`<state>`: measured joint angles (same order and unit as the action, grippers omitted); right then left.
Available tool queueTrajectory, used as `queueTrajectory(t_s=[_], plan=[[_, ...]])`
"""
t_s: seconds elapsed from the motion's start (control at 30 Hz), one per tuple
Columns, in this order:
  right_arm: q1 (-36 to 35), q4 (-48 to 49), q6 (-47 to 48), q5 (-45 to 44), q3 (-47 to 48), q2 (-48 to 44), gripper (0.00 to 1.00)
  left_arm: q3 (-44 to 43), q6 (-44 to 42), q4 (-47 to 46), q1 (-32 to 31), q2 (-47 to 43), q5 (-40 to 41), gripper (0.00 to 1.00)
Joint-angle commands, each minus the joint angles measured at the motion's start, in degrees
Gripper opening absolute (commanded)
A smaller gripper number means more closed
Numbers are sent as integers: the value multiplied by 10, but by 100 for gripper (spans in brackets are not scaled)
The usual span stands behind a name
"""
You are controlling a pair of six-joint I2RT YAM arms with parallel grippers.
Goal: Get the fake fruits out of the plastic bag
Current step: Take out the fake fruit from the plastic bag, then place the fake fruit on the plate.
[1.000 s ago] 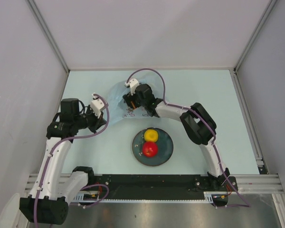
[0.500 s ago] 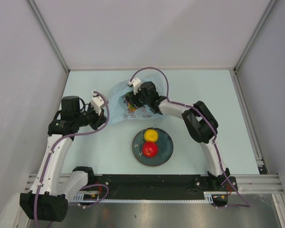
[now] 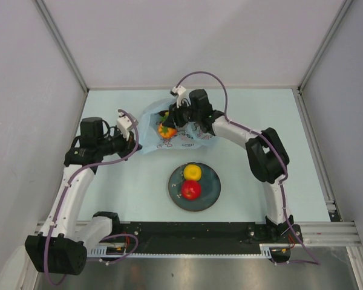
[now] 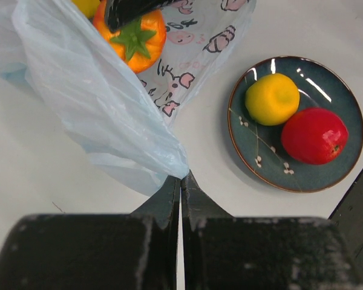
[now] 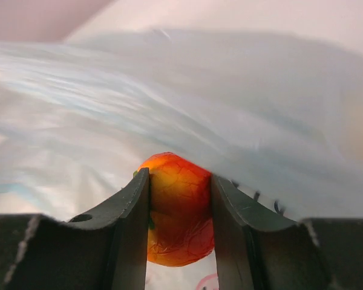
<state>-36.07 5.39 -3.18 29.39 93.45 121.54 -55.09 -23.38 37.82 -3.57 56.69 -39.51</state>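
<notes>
The light-blue plastic bag (image 3: 146, 124) (image 4: 97, 103) (image 5: 199, 103) lies at the table's back centre. My left gripper (image 3: 137, 144) (image 4: 181, 176) is shut on its near-left corner. At the bag's mouth my right gripper (image 3: 167, 125) (image 5: 180, 187) is shut on the orange fruit with a green top (image 3: 167, 130) (image 4: 136, 36) (image 5: 180, 223). The fruit fills the gap between the fingers. Another yellow fruit (image 4: 88, 5) peeks out beside it. A yellow round fruit (image 3: 192, 172) (image 4: 272, 98) and a red apple (image 3: 191, 190) (image 4: 313, 136) rest on the plate.
The dark teal plate (image 3: 210, 192) (image 4: 302, 66) sits in front of the bag, between the two arms. Grey walls close in the table at the back and on both sides.
My right gripper has closed on the orange fruit and drawn back to the right, bringing the fruit into sight. The bag has shifted with it. My left gripper keeps its hold.
</notes>
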Motion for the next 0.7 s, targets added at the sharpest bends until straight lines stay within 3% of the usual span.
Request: queueTrajectory(t_s=[0.0,0.2,0.3,0.47,0.67], plan=[[8,22,-57,75,4,-104,16,-11,22,-44,4,6,-29,0],[15,-30,-15,116,-99,-233,16,-13,84,-100,4,30,-46,0],[42,-112,7,169,-167,-297,14,-24,100,-113,4,42,-57,0],[84,-292,199,237,-237,-397,14,-34,91,-109,4,57,-53,0],[138,-517,387,279,-238,-390,15,-41,104,-121,4,69,-58,0]])
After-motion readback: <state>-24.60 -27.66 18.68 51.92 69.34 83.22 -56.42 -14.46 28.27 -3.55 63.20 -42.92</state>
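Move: The plate, where the orange fruit held in the right fingers is being taken, has its middle roughly 22 cm back from the right hand, 11 cm to its right and 9 cm below. On the plate, the yellow fruit lies about 16 cm back and 10 cm right, the red fruit about 23 cm back and 10 cm right, both some 7 cm lower. From the left hand, the plate is around 7 cm back, 20 cm right and 16 cm lower. The orange fruit, still pinched in the right fingers, is lifted out of the bag's mouth and swung fast back and to the right towards the plate, some 15 cm each way. The right hand climbs about 14 cm, then sinks 7 cm on the way, turning slightly counter-clockwise. The left hand keeps its pinch on the bag's corner and eases forward about 3 cm. ##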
